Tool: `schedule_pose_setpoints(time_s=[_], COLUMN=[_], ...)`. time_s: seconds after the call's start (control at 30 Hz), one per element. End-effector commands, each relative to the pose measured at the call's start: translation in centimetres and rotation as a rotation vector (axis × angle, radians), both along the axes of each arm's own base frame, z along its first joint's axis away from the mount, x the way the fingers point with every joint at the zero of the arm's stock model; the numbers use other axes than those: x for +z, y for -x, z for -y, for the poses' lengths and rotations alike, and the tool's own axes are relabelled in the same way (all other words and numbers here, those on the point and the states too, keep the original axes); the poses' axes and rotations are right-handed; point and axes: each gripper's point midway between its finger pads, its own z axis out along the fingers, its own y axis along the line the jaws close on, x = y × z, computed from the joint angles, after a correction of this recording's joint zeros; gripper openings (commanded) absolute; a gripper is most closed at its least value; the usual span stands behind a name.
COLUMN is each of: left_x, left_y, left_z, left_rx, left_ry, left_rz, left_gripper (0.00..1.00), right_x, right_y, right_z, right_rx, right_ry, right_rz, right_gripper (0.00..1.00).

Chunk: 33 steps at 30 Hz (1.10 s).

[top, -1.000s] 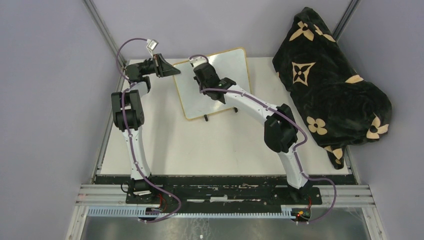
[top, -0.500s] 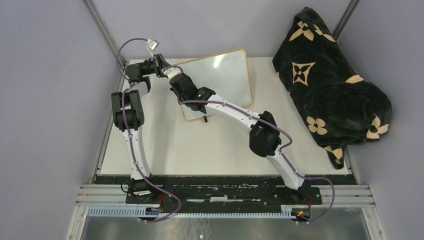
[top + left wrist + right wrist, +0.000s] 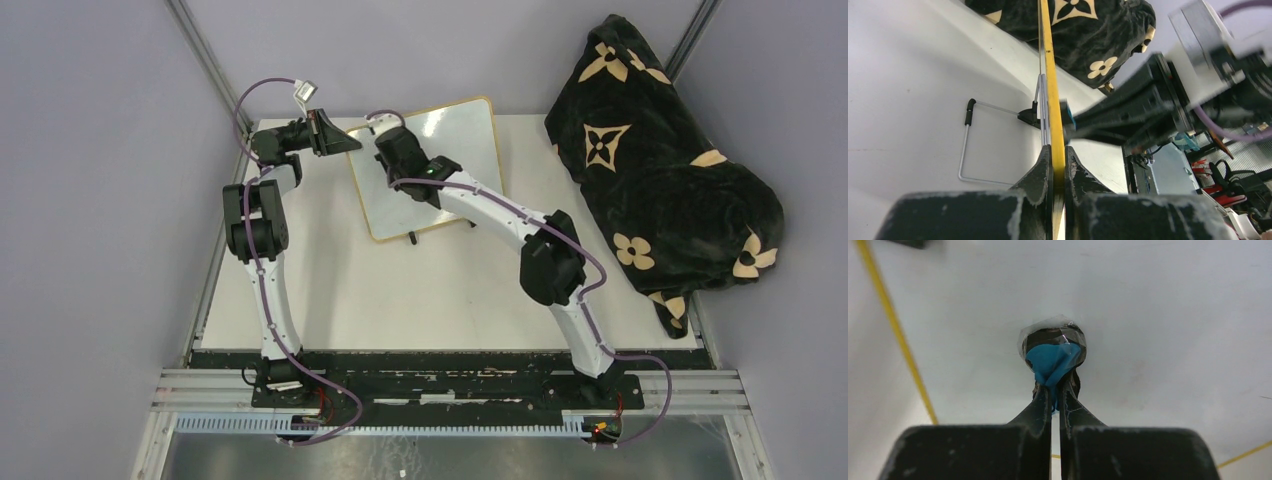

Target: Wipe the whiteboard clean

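Note:
The whiteboard (image 3: 462, 138) leans tilted at the back of the table, white with a thin yellow frame and black-tipped wire feet (image 3: 966, 144). My left gripper (image 3: 350, 143) is shut on its left edge; in the left wrist view the yellow frame (image 3: 1050, 75) runs straight between the fingers of that gripper (image 3: 1057, 156). My right gripper (image 3: 380, 128) is over the board's upper left part, shut on a small blue eraser pad (image 3: 1053, 354) that presses against the white surface (image 3: 1158, 310). The surface shows no writing, only faint pinkish smudges.
A black blanket with tan flower patterns (image 3: 660, 160) is heaped at the table's right back corner, beside the board's right edge. Grey walls close in the left, back and right sides. The arm bases stand on a black rail (image 3: 450, 385) at the near edge.
The right gripper swept left across the board almost to the left gripper, then came back to the right, near where it was a second ago. The left arm and the board stayed still.

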Motion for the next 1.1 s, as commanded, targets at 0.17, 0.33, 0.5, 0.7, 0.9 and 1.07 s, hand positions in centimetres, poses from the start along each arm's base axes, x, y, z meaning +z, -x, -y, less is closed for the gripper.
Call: schedule_pose_setpoints(time_s=[0.17, 0.33, 0.5, 0.7, 0.9, 1.07], left_x=[2.6, 2.8, 3.3, 4.0, 4.2, 3.4], left_y=[3.4, 3.3, 3.1, 3.0, 2.9, 2.1], left_z=[0.2, 0.2, 0.2, 0.1, -0.1, -0.9], left_rx=[-0.081, -0.08, -0.079, -0.075, -0.071, -0.056], left_ry=[-0.143, -0.142, -0.143, -0.145, -0.146, -0.145], left_rz=[0.226, 0.22, 0.219, 0.222, 0.227, 0.207], left_gripper=[0.03, 0.09, 0.23, 0.35, 0.5, 0.73], right_x=[5.7, 5.9, 6.1, 6.2, 6.4, 7.2], right_y=[-4.1, -2.8, -2.2, -2.0, -1.6, -1.1], right_z=[10.2, 10.4, 10.8, 11.1, 11.2, 11.2], right_rx=[-0.226, -0.209, -0.208, -0.209, -0.201, -0.188], right_ry=[-0.057, -0.098, -0.105, -0.102, -0.11, -0.13], right_rz=[0.104, 0.094, 0.096, 0.101, 0.1, 0.103], right_gripper=[0.01, 0.01, 0.01, 0.01, 0.01, 0.01])
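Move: The right hand, already gripping the eraser at the left part of the whiteboard's face, has the board's middle about 10 cm to its right, 2 cm farther out and 3 cm lower. The board's left edge is some 7 cm to its left, 2 cm ahead and 4 cm higher, and the right edge about 25 cm right and 6 cm ahead. The left fingers are shut on that left edge, with the board's middle some 16 cm to their right, level in reach and 8 cm below. The right hand keeps its hold on the eraser and sweeps about 11 cm to the right along the board's face to its middle, edging forward and up about 2–3 cm and swinging some 10 degrees clockwise, then stops sideways and eases back about 2 cm so the eraser comes off the board. Meanwhile the left hand stays nearly in place, drifting only about a centimetre up and back, and opens its fingers to let go of the left edge, which still stands between them. ##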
